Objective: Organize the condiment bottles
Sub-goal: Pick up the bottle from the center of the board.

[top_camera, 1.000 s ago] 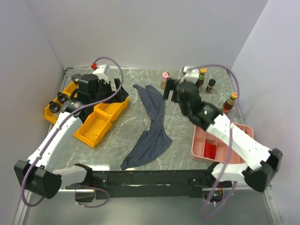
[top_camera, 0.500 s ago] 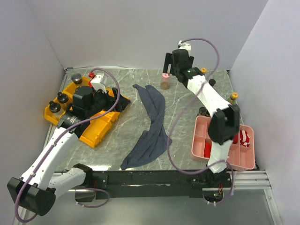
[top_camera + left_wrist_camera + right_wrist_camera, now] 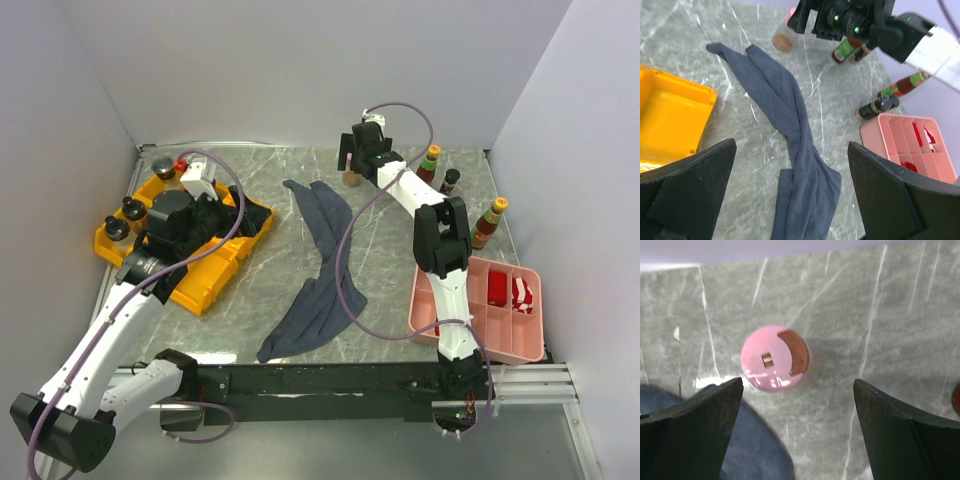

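A pink-capped shaker (image 3: 775, 358) stands at the back of the table, also in the overhead view (image 3: 352, 181). My right gripper (image 3: 797, 390) hovers open just above it, the cap lying slightly beyond the fingertips (image 3: 700, 415); from above, the right gripper (image 3: 357, 152) is at the far edge. Two slim orange-capped sauce bottles (image 3: 431, 161) (image 3: 490, 220) and a small black-capped bottle (image 3: 450, 181) stand at the back right. Two black-capped bottles (image 3: 125, 218) and a silver-capped one (image 3: 164, 165) are in the yellow bins (image 3: 205, 285). My left gripper (image 3: 232, 212) hangs open and empty over the bins.
A grey-blue cloth (image 3: 325, 270) lies crumpled down the middle of the table, its top end close to the pink-capped shaker. A pink compartment tray (image 3: 520, 345) with red packets sits at the front right. White walls close in the back and sides.
The right arm has stretched out and swung its gripper back and left, over the pink-capped shaker. The left gripper has drifted slightly over the yellow bins. Both stayed open.
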Motion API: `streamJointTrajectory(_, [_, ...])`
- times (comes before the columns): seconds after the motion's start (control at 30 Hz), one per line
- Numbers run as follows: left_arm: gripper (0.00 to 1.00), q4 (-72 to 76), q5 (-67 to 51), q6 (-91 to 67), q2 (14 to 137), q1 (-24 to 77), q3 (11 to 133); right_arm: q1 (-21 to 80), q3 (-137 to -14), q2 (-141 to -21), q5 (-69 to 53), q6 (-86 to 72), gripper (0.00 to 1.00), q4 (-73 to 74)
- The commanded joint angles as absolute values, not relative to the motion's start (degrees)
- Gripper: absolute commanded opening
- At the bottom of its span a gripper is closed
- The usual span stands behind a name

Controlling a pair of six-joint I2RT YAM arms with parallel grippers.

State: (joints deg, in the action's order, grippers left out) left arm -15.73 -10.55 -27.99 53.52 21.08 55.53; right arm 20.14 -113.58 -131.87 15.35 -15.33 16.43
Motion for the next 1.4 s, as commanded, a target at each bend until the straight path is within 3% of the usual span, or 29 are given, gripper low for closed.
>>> streamJointTrajectory(0.0, [0.99,-12.83,-7.73,-28.65,51.33,21.27,55.46,20.04,-117.15,-133.5,15.99,-15.03,0.97,8.44])
streamJointTrajectory(0.47, [0.99,-13.09,-5.36,-28.04,49.83,21.27,55.63,19.42,-120.32,-137.2,12.57,-13.18,0.85,4.92])
streamJointTrajectory(0.67, [0.99,-12.83,-3.08,-27.86,48.08,21.27,55.29,19.51,-114.79,-133.86,13.71,-11.87,0.65,3.25])
streamJointTrajectory(0.7, [0.99,-12.75,-2.73,-27.86,47.73,21.27,55.11,19.42,-113.92,-132.55,14.15,-11.69,0.6,2.82])
streamJointTrajectory(0.9, [0.99,-12.57,-0.97,-27.42,46.32,21.27,54.4,19.69,-103.12,-123.15,15.82,-10.99,0.53,0.54])
streamJointTrajectory(1.13, [0.99,-14.41,2.81,-27.07,46.23,21.27,55.2,21.18,-84.14,-108.12,17.76,-12.74,0.5,-2.99])
streamJointTrajectory(1.37, [0.99,-14.76,9.83,-27.68,43.69,21.27,54.05,28.47,-74.89,-95.73,18.72,-16.96,0.49,-2.46])
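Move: The pink-capped bottle stands just past the open right fingers, about 4 cm ahead and 2 cm left, its middle some 3 cm below them. The green-labelled bottle is roughly 13 cm right and 2 cm ahead of that hand; the black-capped jar about 17 cm right and 1 cm ahead. The cloth's middle lies some 16 cm back and 8 cm left, on the table. From the left hand the pink-capped bottle is about 35 cm ahead, 21 cm right and 21 cm down. The pink-capped bottle is taken between the right fingers: the hand eases about 3.5 cm forward and slightly left around it, closes to pinch it by its upper part, then draws it back nearly 14 cm towards the robot, level first and rising some 7 cm late on, fingers tipping slightly up. The empty left hand goes a little left and up, turning counter-clockwise, still open. ##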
